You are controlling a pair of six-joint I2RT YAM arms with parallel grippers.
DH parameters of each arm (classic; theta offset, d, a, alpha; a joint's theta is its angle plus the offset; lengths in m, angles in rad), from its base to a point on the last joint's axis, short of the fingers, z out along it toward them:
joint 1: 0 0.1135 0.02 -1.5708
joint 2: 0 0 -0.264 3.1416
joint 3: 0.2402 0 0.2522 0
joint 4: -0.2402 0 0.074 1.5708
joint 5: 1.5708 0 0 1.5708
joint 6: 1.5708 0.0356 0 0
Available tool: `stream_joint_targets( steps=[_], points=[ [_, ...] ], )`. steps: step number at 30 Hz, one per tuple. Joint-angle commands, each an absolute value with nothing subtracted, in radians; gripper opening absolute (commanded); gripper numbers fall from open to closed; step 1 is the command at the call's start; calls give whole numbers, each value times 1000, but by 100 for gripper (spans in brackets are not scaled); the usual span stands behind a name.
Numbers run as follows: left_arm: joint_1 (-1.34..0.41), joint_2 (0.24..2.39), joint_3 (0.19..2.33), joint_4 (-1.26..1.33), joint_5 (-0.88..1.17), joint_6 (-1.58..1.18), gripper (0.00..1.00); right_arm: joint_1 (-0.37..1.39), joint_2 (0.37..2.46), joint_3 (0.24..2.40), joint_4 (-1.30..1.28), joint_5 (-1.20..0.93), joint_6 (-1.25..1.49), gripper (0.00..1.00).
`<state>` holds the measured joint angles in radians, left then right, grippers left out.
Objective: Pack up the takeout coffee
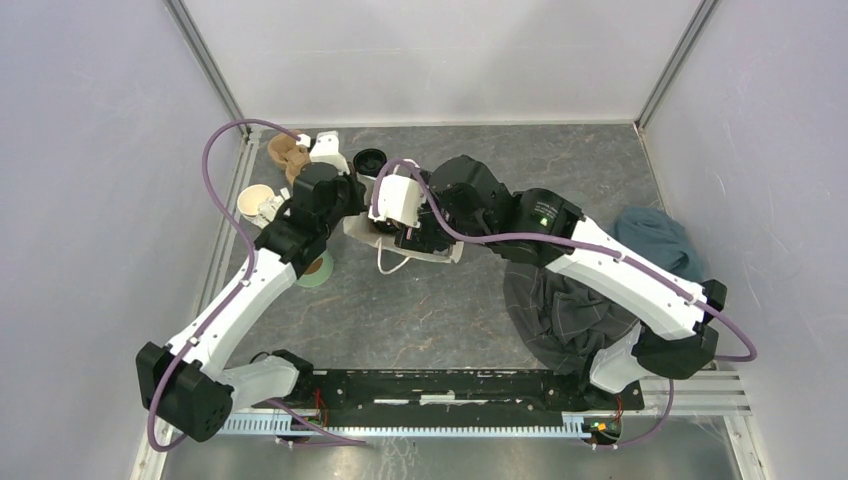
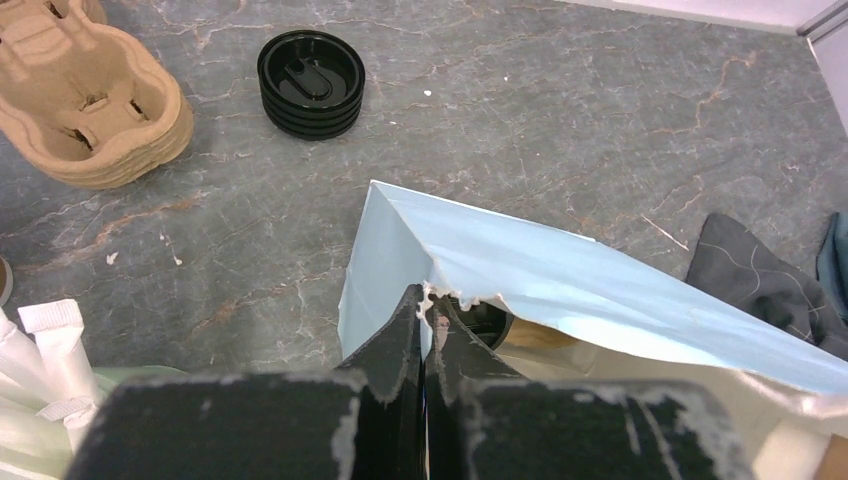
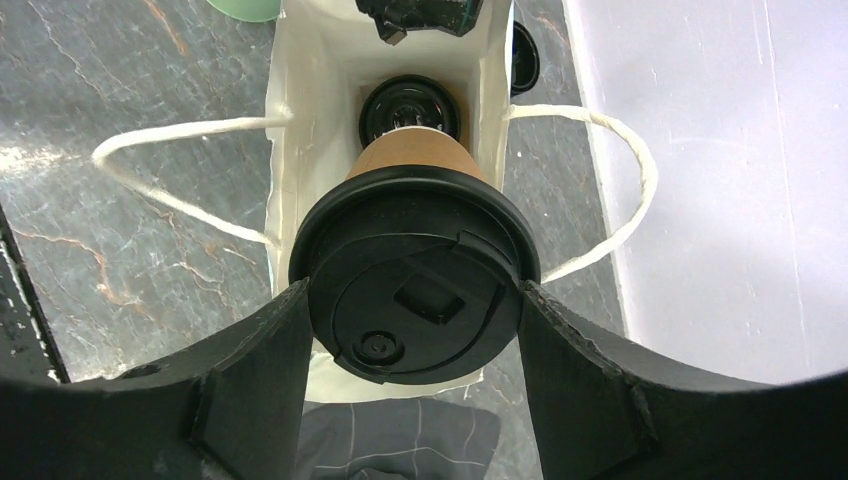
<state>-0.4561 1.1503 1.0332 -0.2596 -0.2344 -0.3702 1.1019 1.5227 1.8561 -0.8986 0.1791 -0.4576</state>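
Observation:
A white paper bag [image 3: 300, 120] with string handles stands open below my right wrist. One takeout coffee [image 3: 410, 110], a brown cup with a black lid, sits at the bag's bottom. My right gripper [image 3: 415, 300] holds a second takeout coffee [image 3: 415, 285], its fingers [image 3: 270, 340] pressing both sides of the black lid, and the cup's body reaches down into the bag's mouth. My left gripper [image 2: 428, 300] is shut on the bag's [image 2: 520, 260] torn top rim, holding that side. In the top view both grippers meet at the bag [image 1: 365, 228].
A stack of black lids [image 2: 311, 80] and stacked cardboard cup carriers [image 2: 90, 110] lie beyond the bag. A green cup [image 1: 318, 270] and a cream cup [image 1: 258, 203] stand at the left. A dark cloth [image 1: 570, 310] and a teal cloth [image 1: 655, 240] lie at the right.

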Motion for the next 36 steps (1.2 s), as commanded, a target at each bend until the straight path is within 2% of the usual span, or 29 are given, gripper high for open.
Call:
stream_joint_targets(
  steps=[1, 8, 15, 26, 36],
  points=[
    [-459, 1098, 1020, -178, -268, -448, 2, 1124, 1544, 1871, -884, 237, -491, 0],
    [-459, 1071, 1003, -187, -295, -495, 2, 1142, 1615, 1883, -856, 221, -455, 0],
    [-459, 1043, 966, -162, -305, -501, 2, 1143, 1645, 1816, -781, 315, -515, 0],
    [-459, 1006, 926, -113, -321, -536, 2, 1143, 1651, 1666, -647, 331, -588, 0],
    [-459, 900, 759, 80, -279, -464, 2, 1071, 1628, 1547, -498, 282, -716, 0]
  ],
)
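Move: The held cup's goal, the free side of the carrier in the bag, lies about 27 cm below the right hand, some 5 cm ahead and 2 cm left. The first cup sits some 7 cm ahead and 9 cm left, 24 cm down. From the left hand, which pinches the bag's rim, that free side is about 16 cm right, 3 cm back and 20 cm down; the lid stack is 18 cm ahead, 2 cm left, 23 cm down, and the green straw cup 10 cm left, 4 cm back, 20 cm down. The lidded cup, still gripped around its lid by the right fingers, is lowered some 10 cm through the bag's mouth, drifting left early, then forward towards the end, beside the first cup, as the right wrist rolls its left side down about 15 degrees. The left hand keeps its pinch on the rim and eases a couple of centimetres back and left. ##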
